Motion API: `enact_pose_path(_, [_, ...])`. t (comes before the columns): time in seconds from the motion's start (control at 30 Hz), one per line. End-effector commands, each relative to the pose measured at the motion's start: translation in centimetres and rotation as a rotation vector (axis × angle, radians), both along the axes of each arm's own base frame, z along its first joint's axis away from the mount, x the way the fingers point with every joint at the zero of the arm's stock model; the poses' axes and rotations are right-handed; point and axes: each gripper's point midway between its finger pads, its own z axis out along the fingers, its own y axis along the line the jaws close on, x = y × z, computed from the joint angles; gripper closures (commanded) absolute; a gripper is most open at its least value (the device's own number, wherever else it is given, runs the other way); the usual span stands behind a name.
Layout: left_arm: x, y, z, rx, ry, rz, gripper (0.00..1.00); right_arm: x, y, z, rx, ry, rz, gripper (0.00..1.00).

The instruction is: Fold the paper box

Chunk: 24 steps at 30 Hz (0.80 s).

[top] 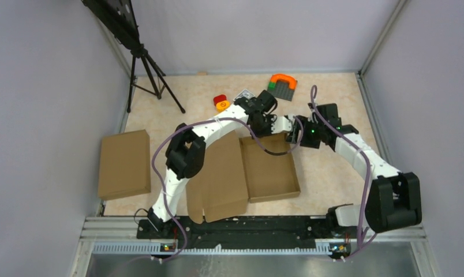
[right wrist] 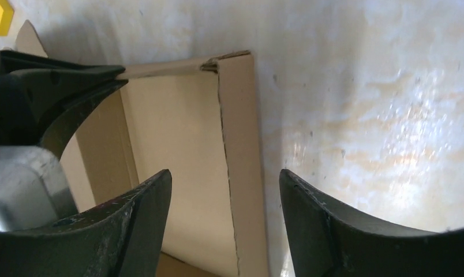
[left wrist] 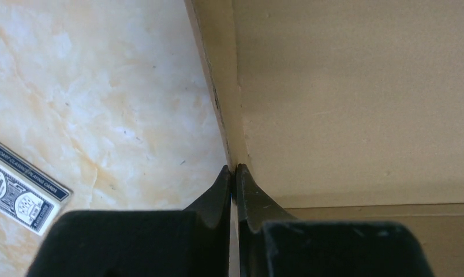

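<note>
The brown paper box [top: 270,170] lies open as a shallow tray mid-table, its lid panel [top: 218,179] spread flat to the left. My left gripper [top: 259,127] is at the tray's far left corner. In the left wrist view it [left wrist: 234,169] is shut on the thin upright box wall [left wrist: 224,115]. My right gripper [top: 291,135] is at the far right corner. In the right wrist view it [right wrist: 225,176] is open and straddles the side wall [right wrist: 241,144] without touching it. The left gripper's fingers [right wrist: 56,86] show at the left of that view.
A second flat cardboard box [top: 124,164] lies at the left. A tripod [top: 152,72] stands at the back left. A red-and-yellow piece [top: 220,102], a card deck [top: 244,93] [left wrist: 22,187] and an orange, green and grey block set [top: 283,85] lie behind the arms.
</note>
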Motion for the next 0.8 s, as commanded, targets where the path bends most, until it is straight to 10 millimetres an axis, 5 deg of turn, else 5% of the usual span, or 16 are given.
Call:
enact_pose_path(0.0, [-0.9, -0.9, 1.7, -0.018, -0.043, -0.064, 0.97, -0.6, 0.6, 1.8, 0.078, -0.072, -0.043, 0.36])
enact_pose_path(0.17, [-1.6, -1.8, 1.4, -0.027, -0.035, -0.082, 0.98, -1.7, 0.9, -0.4, 0.110, -0.030, -0.049, 0.54])
enact_pose_path(0.47, [-2.1, -2.5, 1.3, -0.044, -0.020, -0.077, 0.94, -2.7, 0.7, -2.4, 0.127, -0.013, -0.087, 0.64])
enact_pose_path(0.63, [-1.5, -2.9, 1.6, -0.055, -0.023, -0.016, 0.74, -2.9, 0.8, -3.4, 0.136, 0.017, -0.099, 0.76])
enact_pose_path(0.77, [-1.1, -3.4, 3.9, -0.101, -0.042, 0.027, 0.56, -2.9, 0.2, -3.5, 0.109, 0.015, -0.128, 0.78])
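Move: The tray's far wall is already pinched between the left fingertips, near the middle of its top edge; the wall's middle is about 1 cm to their right and 2 cm lower. The playing cards lie some 14 cm ahead and 8 cm left of that hand. For the right hand, the stretch of right wall to be straddled is about 4 cm back, level sideways and 6 cm below, with the far right corner 2 cm ahead, 1 cm left and 6 cm below. The tray's far wall, still pinched at first, is drawn about 2 cm to the right and 1.5 cm back by the left hand, which then stays there and opens its fingers to loosen off the cardboard. Meanwhile the right hand comes back and down, some 5 cm in all, onto the tray's right wall, closing from wide to a narrow gap with one finger inside the wall and one outside. ##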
